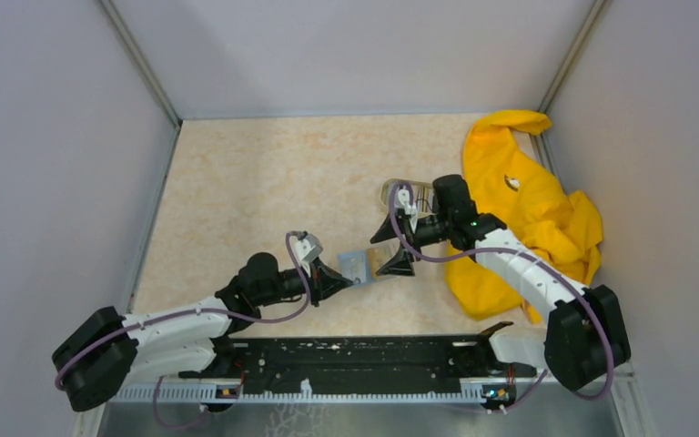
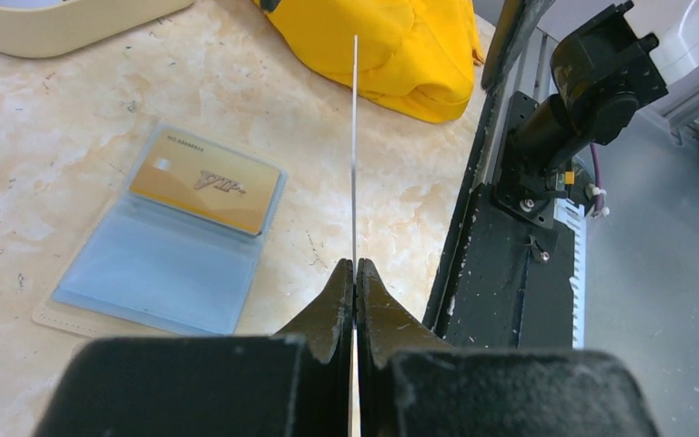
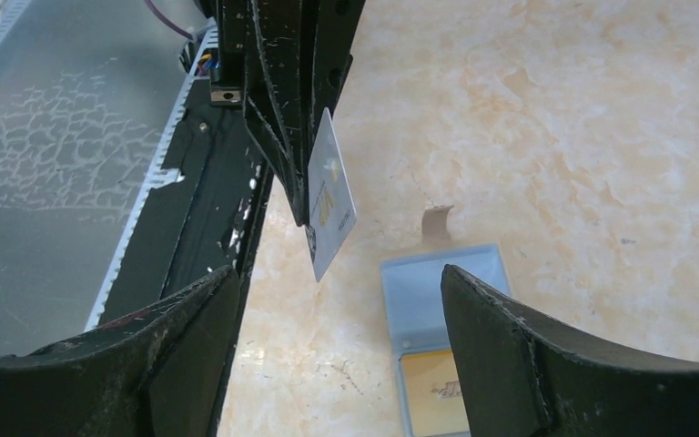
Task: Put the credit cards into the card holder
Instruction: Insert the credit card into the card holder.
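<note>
The card holder (image 2: 159,264) lies open and flat on the table, light blue inside, with a gold credit card (image 2: 205,187) in one pocket. My left gripper (image 2: 355,266) is shut on a thin white credit card (image 2: 355,146), seen edge-on and held upright at the near side of the holder. In the right wrist view that white card (image 3: 330,196) hangs from the left fingers (image 3: 282,118) above the table, beside the holder (image 3: 428,291). My right gripper (image 3: 339,273) is open and holds nothing, hovering over the holder (image 1: 357,266). From above, the left gripper (image 1: 341,279) and right gripper (image 1: 384,251) face each other across it.
A yellow cloth (image 1: 528,209) lies crumpled at the right. A beige oval dish (image 2: 55,23) sits behind the holder, near the right wrist (image 1: 407,193). The black base rail (image 1: 364,360) runs along the near edge. Grey walls close in the table.
</note>
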Tool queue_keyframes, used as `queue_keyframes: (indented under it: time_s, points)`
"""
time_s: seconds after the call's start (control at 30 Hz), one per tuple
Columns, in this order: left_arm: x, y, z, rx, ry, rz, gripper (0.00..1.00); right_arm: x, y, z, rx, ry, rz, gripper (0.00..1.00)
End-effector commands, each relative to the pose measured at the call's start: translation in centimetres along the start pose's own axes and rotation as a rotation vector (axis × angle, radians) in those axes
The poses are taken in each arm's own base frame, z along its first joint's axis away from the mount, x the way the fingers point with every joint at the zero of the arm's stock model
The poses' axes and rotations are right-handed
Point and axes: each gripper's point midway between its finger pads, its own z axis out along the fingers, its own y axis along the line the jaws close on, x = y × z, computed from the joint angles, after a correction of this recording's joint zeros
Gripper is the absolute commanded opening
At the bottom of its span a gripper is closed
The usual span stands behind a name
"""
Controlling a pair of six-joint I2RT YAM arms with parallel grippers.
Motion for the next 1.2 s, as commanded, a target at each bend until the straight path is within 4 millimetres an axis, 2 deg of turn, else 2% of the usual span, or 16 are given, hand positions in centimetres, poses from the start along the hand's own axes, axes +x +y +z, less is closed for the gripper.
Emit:
queue_keyframes:
  time_s: [0.0,0.23,0.57,0.83,0.97,1.0,1.1,1.17]
  points:
    - [0.1,-0.6,0.6,0.057,0.004,0.044,0.0,0.2,-0.8,1.3,0.008,0.027,-0.017,0.8]
    - [0.6,-1.1,1.9,0.113,0.057,0.049,0.0,0.6,-0.7,2.3,-0.017,0.036,0.032,0.66]
    - [0.5,-0.8,1.8,0.094,0.031,0.043,0.0,0.9,-0.1,3.0,-0.065,0.047,0.06,0.36]
    - [0.7,-0.5,1.8,0.083,0.042,0.049,0.0,0.9,0.5,3.5,-0.093,0.056,0.059,0.19]
    - [0.6,-0.3,1.7,0.068,0.04,0.05,0.0,0.7,0.7,3.6,-0.108,0.059,0.067,0.03]
    - [0.6,-0.1,1.7,0.058,0.04,0.048,0.03,0.2,0.7,3.6,-0.109,0.055,0.072,0.0]
    - [0.7,1.3,1.7,-0.031,0.033,0.016,0.37,-0.1,-0.7,3.6,-0.048,0.088,0.114,0.0]
    - [1.0,2.7,1.4,-0.123,0.031,-0.027,0.57,0.7,-2.2,3.3,0.023,0.125,0.149,0.0]
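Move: The card is in the left fingers, its middle about 4 cm to that hand's right, 1 cm ahead and 1 cm above. From the open right hand, its middle is some 6 cm to the left, 2 cm back and 3 cm lower. The open card holder lies 4 cm ahead and 1 cm left of the right hand, 18 cm below, and 8 cm ahead, 5 cm right, 14 cm below the left. The card tray is 21 cm ahead and 12 cm right of the right hand. The right fingers close from wide open to shut on the free right end of the card while the hand sinks about 3 cm and reaches as far left, its wrist tilting some 10 degrees. The left hand, gripping at first, carries the card down about 2 cm and a little right, holds it still for the pinch, then opens and lets go. ##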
